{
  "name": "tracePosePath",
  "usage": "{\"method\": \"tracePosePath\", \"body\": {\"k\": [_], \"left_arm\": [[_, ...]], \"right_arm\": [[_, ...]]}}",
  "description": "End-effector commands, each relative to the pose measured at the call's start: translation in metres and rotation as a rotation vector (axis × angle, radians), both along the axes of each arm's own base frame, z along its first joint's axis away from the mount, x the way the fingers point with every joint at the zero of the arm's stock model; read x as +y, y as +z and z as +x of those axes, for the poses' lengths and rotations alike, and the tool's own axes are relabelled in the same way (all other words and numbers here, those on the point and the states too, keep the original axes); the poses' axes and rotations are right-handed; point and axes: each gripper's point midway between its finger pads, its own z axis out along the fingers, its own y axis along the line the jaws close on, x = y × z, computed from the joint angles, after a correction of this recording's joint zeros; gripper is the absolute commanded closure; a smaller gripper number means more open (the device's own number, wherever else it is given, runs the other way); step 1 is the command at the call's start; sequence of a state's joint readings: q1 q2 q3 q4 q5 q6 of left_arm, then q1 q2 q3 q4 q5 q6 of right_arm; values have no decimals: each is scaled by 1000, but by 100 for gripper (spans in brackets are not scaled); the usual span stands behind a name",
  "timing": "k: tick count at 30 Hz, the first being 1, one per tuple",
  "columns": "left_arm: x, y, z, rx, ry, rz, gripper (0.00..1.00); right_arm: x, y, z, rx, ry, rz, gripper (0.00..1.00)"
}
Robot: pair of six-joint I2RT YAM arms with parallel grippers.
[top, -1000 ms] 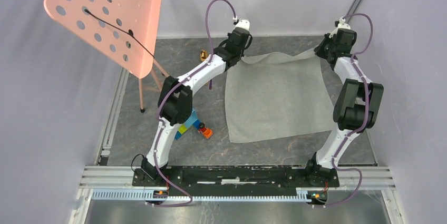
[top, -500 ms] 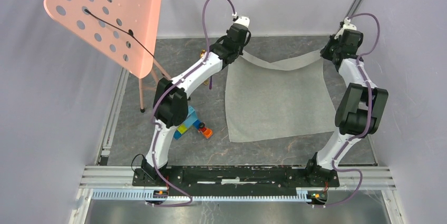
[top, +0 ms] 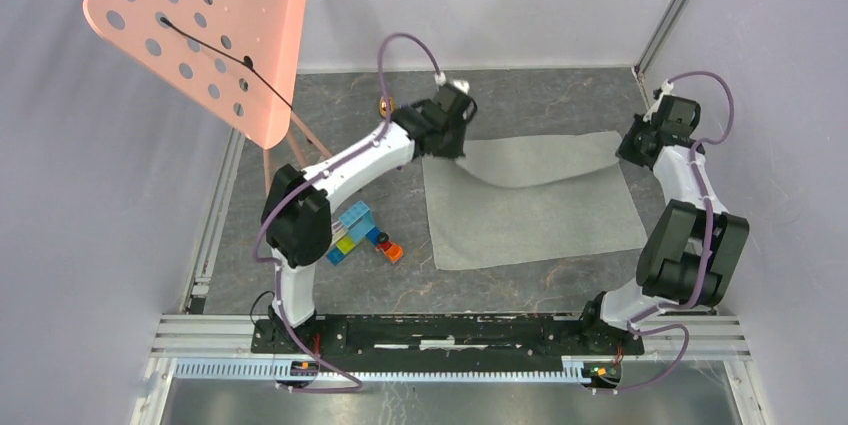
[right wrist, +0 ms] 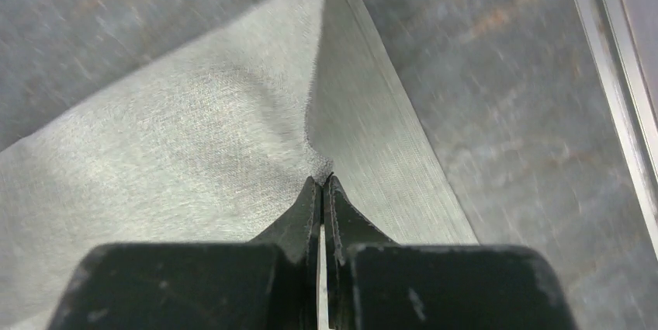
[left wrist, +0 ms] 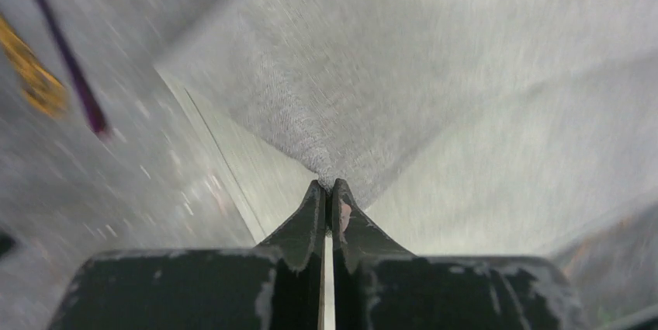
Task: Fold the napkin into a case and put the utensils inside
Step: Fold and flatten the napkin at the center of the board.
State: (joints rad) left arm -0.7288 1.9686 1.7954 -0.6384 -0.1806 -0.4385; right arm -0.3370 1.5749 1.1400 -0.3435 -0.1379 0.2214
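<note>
The grey-green napkin (top: 535, 210) lies on the dark tabletop between the arms. Its far edge is lifted and sags in a curve over the part that lies flat. My left gripper (top: 452, 153) (left wrist: 329, 184) is shut on the napkin's far left corner. At the other end of that edge my right gripper (top: 628, 150) (right wrist: 322, 178) is shut on the far right corner. The gold spoon (top: 383, 103) (left wrist: 31, 74) peeks out beyond the left arm. Beside it a thin purple streak (left wrist: 74, 74) is too blurred to name. The fork does not show in the top view.
A pink perforated music stand (top: 200, 25) stands at the far left. Colourful toy blocks (top: 362, 235) lie left of the napkin's near corner. A metal rail (top: 450, 330) carries the arm bases, and grey walls close the table in on three sides.
Both grippers have drawn back toward the near side with the napkin's far corners. The far edge now hangs over the middle of the cloth.
</note>
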Motion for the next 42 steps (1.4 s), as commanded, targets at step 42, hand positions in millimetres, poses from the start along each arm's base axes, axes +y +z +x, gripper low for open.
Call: {"method": "tracePosePath", "body": {"k": [42], "left_arm": [[29,-129,-221,304,-135,208,98]], "right_arm": [[-38,-61,-164,167,-326,-218,100]]}}
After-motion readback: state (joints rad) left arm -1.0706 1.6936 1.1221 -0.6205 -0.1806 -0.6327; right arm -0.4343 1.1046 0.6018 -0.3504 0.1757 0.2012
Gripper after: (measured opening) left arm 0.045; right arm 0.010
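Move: The napkin's near edge, flat on the table, is where both held far corners are going: its left corner lies about 25 cm back, 3 cm left and 13 cm below the left hand. Its right corner is roughly 21 cm back, 7 cm right and 9 cm below the right hand, with the side rail 13 cm to that hand's right. From the left hand, the fork is some 12 cm ahead and 14 cm left, the toy blocks 15 cm back and 23 cm left. The napkin's far edge, still pinched at both corners, is brought back and down over the lower layer: the left hand quickly, about 22 cm back and 12 cm down, tipping its fingers steeper; the right some 16 cm back and 7 cm down, drifting slightly right and turning clockwise, then rising about 1 cm. Both slow towards the near edge and keep their grip. ##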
